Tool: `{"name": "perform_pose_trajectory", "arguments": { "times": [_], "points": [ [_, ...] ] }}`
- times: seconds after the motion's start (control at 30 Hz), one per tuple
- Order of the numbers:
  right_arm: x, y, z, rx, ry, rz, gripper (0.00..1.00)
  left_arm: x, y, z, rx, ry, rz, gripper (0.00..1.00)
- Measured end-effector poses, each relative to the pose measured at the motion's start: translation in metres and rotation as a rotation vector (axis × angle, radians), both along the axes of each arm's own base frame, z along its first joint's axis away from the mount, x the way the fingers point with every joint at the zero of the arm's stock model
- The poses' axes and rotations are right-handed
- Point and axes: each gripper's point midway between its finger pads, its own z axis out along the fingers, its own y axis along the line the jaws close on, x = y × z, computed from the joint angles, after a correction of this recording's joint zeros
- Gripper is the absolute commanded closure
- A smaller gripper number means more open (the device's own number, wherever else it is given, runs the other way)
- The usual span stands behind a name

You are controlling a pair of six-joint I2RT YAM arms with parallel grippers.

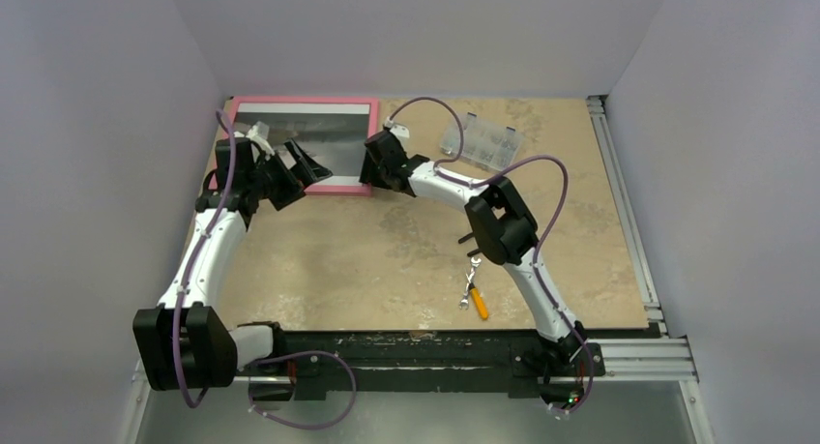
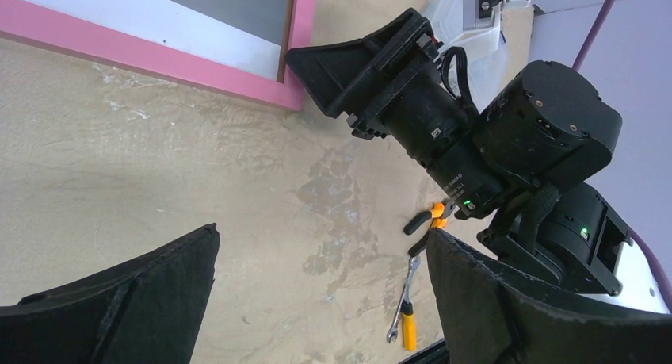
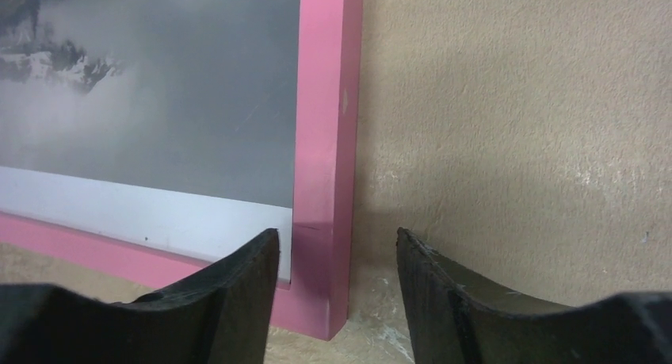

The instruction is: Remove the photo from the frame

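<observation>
The pink frame [image 1: 334, 188] lies flat at the table's far left, with the photo [image 1: 319, 125] inside it, a grey misty scene with white margins. My right gripper [image 3: 337, 257] is at the frame's near right corner. Its jaws stand apart on either side of the frame's right rail [image 3: 325, 126], one finger over the photo's white margin [image 3: 158, 102] and the other over bare table, with a gap on each side. My left gripper [image 2: 321, 257] hovers open above the frame's near edge [image 2: 158, 63], holding nothing.
A clear plastic parts box [image 1: 481, 141] sits at the far right of the frame. A wrench, a yellow-handled screwdriver [image 1: 474, 297] and orange-and-black pliers [image 1: 472, 253] lie near the right arm. A metal rail [image 1: 619, 192] runs along the table's right edge.
</observation>
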Motion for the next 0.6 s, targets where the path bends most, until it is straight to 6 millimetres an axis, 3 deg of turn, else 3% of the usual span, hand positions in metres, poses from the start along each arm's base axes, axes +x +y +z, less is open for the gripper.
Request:
{"name": "perform_pose_trajectory", "arguments": {
  "times": [0.2, 0.47, 0.53, 0.6],
  "points": [
    [-0.004, 0.004, -0.005, -0.039, 0.003, -0.016, 0.63, 0.001, -0.002, -0.002, -0.023, 0.018, 0.007, 0.02],
    [-0.008, 0.006, -0.006, -0.072, 0.011, -0.014, 0.63, 0.0, -0.002, -0.007, -0.043, 0.044, 0.028, 0.01],
    [-0.008, 0.006, -0.006, -0.092, 0.012, -0.014, 0.7, 0.0, -0.001, -0.01, -0.049, 0.055, 0.042, 0.01],
    [-0.01, 0.007, -0.007, -0.104, 0.014, -0.009, 0.86, -0.001, -0.001, -0.015, -0.052, 0.07, 0.054, 0.01]
  ]
}}
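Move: The right hand's fingers already straddle the pink frame's right rail, just short of its near corner, with the rail about 1 cm to their left, 1 cm back and 1 cm below. From that hand the photo's middle lies some 16 cm left and 10 cm ahead, and the clear organizer box about 26 cm right and 9 cm ahead. The same stretch of rail lies roughly 12 cm ahead of the left hand, 13 cm to its right and 16 cm below. The right hand settles onto the frame's right rail near the near corner, easing about 1 cm back with nearly as much left and down and rolling some 5 degrees so its left side dips, while its fingers close from a bit over half open to about a third, one pad coming against the inner side and the other against the outer side to pinch the rail. The left hand stays wide open short of the frame, sinking about 1.5 cm late on and tipping slightly down. ##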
